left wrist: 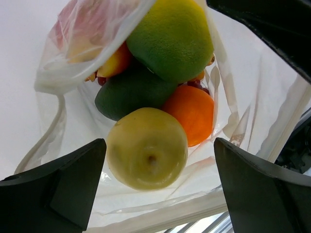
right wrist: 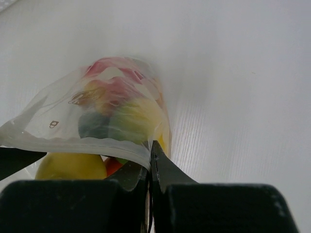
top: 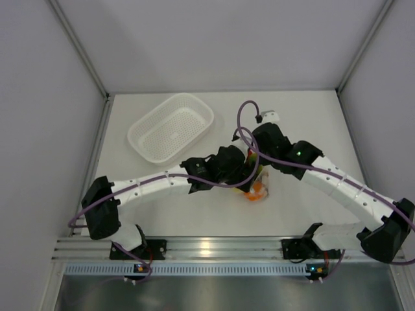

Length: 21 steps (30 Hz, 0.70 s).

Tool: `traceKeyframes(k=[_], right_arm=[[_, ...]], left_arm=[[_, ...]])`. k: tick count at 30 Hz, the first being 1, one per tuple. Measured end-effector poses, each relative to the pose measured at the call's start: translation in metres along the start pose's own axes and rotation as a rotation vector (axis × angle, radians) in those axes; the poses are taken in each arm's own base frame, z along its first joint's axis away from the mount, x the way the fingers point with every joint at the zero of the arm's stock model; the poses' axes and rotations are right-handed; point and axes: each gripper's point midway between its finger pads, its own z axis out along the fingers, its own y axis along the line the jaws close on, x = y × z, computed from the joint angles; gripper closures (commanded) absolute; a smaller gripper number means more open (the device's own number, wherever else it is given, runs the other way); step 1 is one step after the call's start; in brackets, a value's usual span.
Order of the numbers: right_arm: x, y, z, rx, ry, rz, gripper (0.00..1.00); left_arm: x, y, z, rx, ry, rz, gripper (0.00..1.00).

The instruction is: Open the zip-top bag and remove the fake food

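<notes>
The zip-top bag [top: 257, 188] lies at the table's middle, where both arms meet. In the left wrist view its mouth [left wrist: 252, 97] gapes, and the fake food shows inside: a yellow lemon [left wrist: 146, 148] in front, an orange [left wrist: 194, 114], a dark green avocado [left wrist: 129, 92] and a yellow-green fruit [left wrist: 170, 36]. My left gripper [left wrist: 158, 145] is open, with a finger on each side of the lemon and a gap to both. My right gripper [right wrist: 150, 150] is shut on the bag's rim [right wrist: 73, 141], holding that edge up. The fruits [right wrist: 121, 116] show through the plastic.
A white perforated basket [top: 170, 126] stands at the back left of the table. Grey walls close in the table on the left, right and back. A metal rail [top: 214, 247] runs along the near edge between the arm bases.
</notes>
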Motion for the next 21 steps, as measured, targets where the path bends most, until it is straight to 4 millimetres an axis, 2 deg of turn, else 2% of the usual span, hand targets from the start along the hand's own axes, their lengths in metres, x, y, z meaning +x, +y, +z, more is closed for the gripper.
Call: traceKeyframes(k=[5,14,17,18,21], right_arm=[[0.004,-0.006,0.003,0.02,0.011,-0.01,1.0],[0.013,-0.018,0.009,0.066,0.027,-0.032,1.0],[0.016,-0.019,0.011,0.071,0.032,-0.035,1.0],[0.017,-0.019,0.012,0.071,0.033,-0.036,1.0],[0.019,-0.013,0.012,0.043,0.041,-0.036,1.0]], left_arm=[[0.006,0.0,0.013,-0.017,0.032,0.008,0.01],[0.016,-0.001,0.021,-0.03,0.093,0.009,0.02],[0.019,-0.002,0.023,-0.028,0.106,0.007,0.11],[0.02,-0.001,0.023,-0.029,0.111,0.007,0.23],[0.029,0.004,0.026,-0.053,0.141,0.023,0.35]])
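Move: The round yellow fruit in the open bag sits just below the left hand's spread fingers, about 4 cm down and roughly 1 cm forward and 1 cm right. From that hand the orange lies some 6 cm right, level fore-and-aft and 7 cm down, and the green-yellow mango about 5 cm forward, 5 cm right and almost as high. From the right hand, which holds the bag's rim, the yellow fruit is roughly 5 cm back, 5 cm left and 9 cm down. The left hand sinks about 4 cm, almost straight down into the bag's mouth, tilting slightly as it goes, and only at the end do its wide-open fingers start to close, by about a quarter of their range, until the pads touch both sides of the round yellow fruit. The right hand keeps its pinch on the bag's rim and travels down about 2 cm while drifting as far to the right, easing back left a little at the end. ##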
